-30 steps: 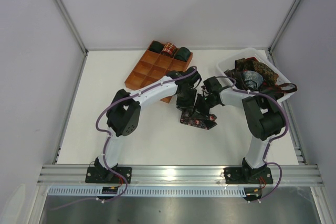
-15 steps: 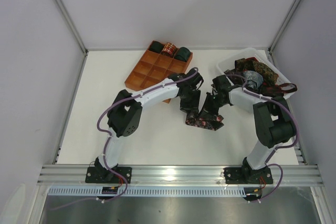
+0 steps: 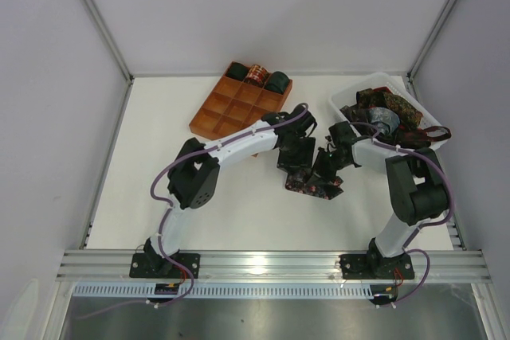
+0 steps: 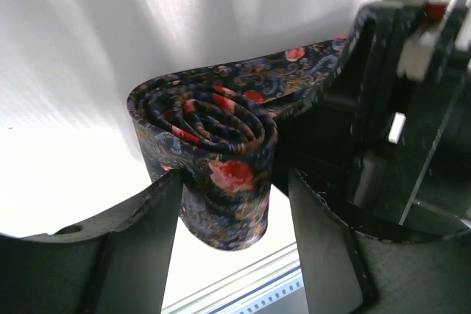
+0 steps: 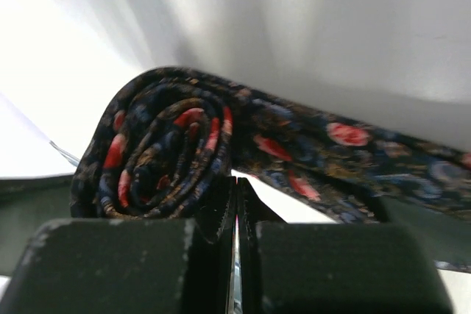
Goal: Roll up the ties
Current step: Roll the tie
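Observation:
A dark tie with red floral print [image 3: 313, 185] lies mid-table, partly rolled. In the left wrist view its coil [image 4: 210, 145] sits between my left gripper's [image 4: 235, 179] fingers, which are open at its sides, and the tail runs off to the right. My left gripper [image 3: 295, 162] is over the coil from the left. My right gripper [image 3: 327, 166] is close beside it. In the right wrist view the right gripper [image 5: 235, 182] is shut and empty, its tips just below the coil [image 5: 158, 156] and next to the flat tail [image 5: 346, 156].
An orange-brown gridded tray [image 3: 227, 109] stands behind the left arm, with three rolled ties [image 3: 256, 75] in its far row. A white bin [image 3: 344, 102] at the back right holds several loose ties [image 3: 390, 113]. The right arm's elbow is beside the bin.
Both grippers and the tie have shifted a little to the right. The right arm's elbow has moved a little to the right too. The left gripper has opened wider.

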Available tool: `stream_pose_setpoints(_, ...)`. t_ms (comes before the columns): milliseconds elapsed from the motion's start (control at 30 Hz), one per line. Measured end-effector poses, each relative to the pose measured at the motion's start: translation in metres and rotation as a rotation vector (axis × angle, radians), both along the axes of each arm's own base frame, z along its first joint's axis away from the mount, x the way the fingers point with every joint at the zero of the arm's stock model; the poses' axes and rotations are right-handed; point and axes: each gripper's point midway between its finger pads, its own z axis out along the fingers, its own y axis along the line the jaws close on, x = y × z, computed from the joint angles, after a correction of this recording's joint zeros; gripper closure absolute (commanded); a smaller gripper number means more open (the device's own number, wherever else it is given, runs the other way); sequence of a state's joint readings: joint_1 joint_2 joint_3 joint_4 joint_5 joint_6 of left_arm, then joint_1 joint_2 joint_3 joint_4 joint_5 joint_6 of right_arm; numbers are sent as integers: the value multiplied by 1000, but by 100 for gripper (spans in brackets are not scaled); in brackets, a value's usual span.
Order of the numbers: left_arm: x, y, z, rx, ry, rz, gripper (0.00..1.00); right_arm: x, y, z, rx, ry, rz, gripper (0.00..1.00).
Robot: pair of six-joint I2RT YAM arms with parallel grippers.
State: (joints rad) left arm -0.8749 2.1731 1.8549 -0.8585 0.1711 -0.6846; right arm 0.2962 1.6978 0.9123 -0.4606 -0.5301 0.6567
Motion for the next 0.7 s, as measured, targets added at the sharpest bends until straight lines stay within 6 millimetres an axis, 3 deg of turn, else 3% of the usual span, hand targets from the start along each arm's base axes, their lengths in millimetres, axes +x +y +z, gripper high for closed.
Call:
stream_pose_setpoints(300, -8, -13, 5, -42, 23, 1, 33, 8, -33, -5, -4, 23, -92, 98)
stream_pose_setpoints(700, -7, -41, 17, -166, 42, -5, 35, -2, -73, 17, -57, 7, -123, 97)
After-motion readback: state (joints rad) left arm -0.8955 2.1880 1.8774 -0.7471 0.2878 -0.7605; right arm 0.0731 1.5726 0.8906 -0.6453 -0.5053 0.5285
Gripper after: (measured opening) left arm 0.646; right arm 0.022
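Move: The tie roll lies nearly beneath the left hand, between its open fingers, about 1 cm to the left and 4 cm down; the tray of compartments is some 17 cm left of this hand and 21 cm ahead. From the right hand, the tie's loose end is about 6 cm right, 1 cm back and 2 cm below, the roll some 6 cm left and level fore and aft, the white bin about 21 cm right and 18 cm ahead. Draw the closed right gripper away from the roll, about 7 cm to the right over the tail towards the tie's loose end, low at first, then lifting a couple of centimetres and turning slightly clockwise. Meanwhile bring the left gripper some 4 cm right, rising a little and tilting about 10 degrees, its fingers kept open around the roll. ##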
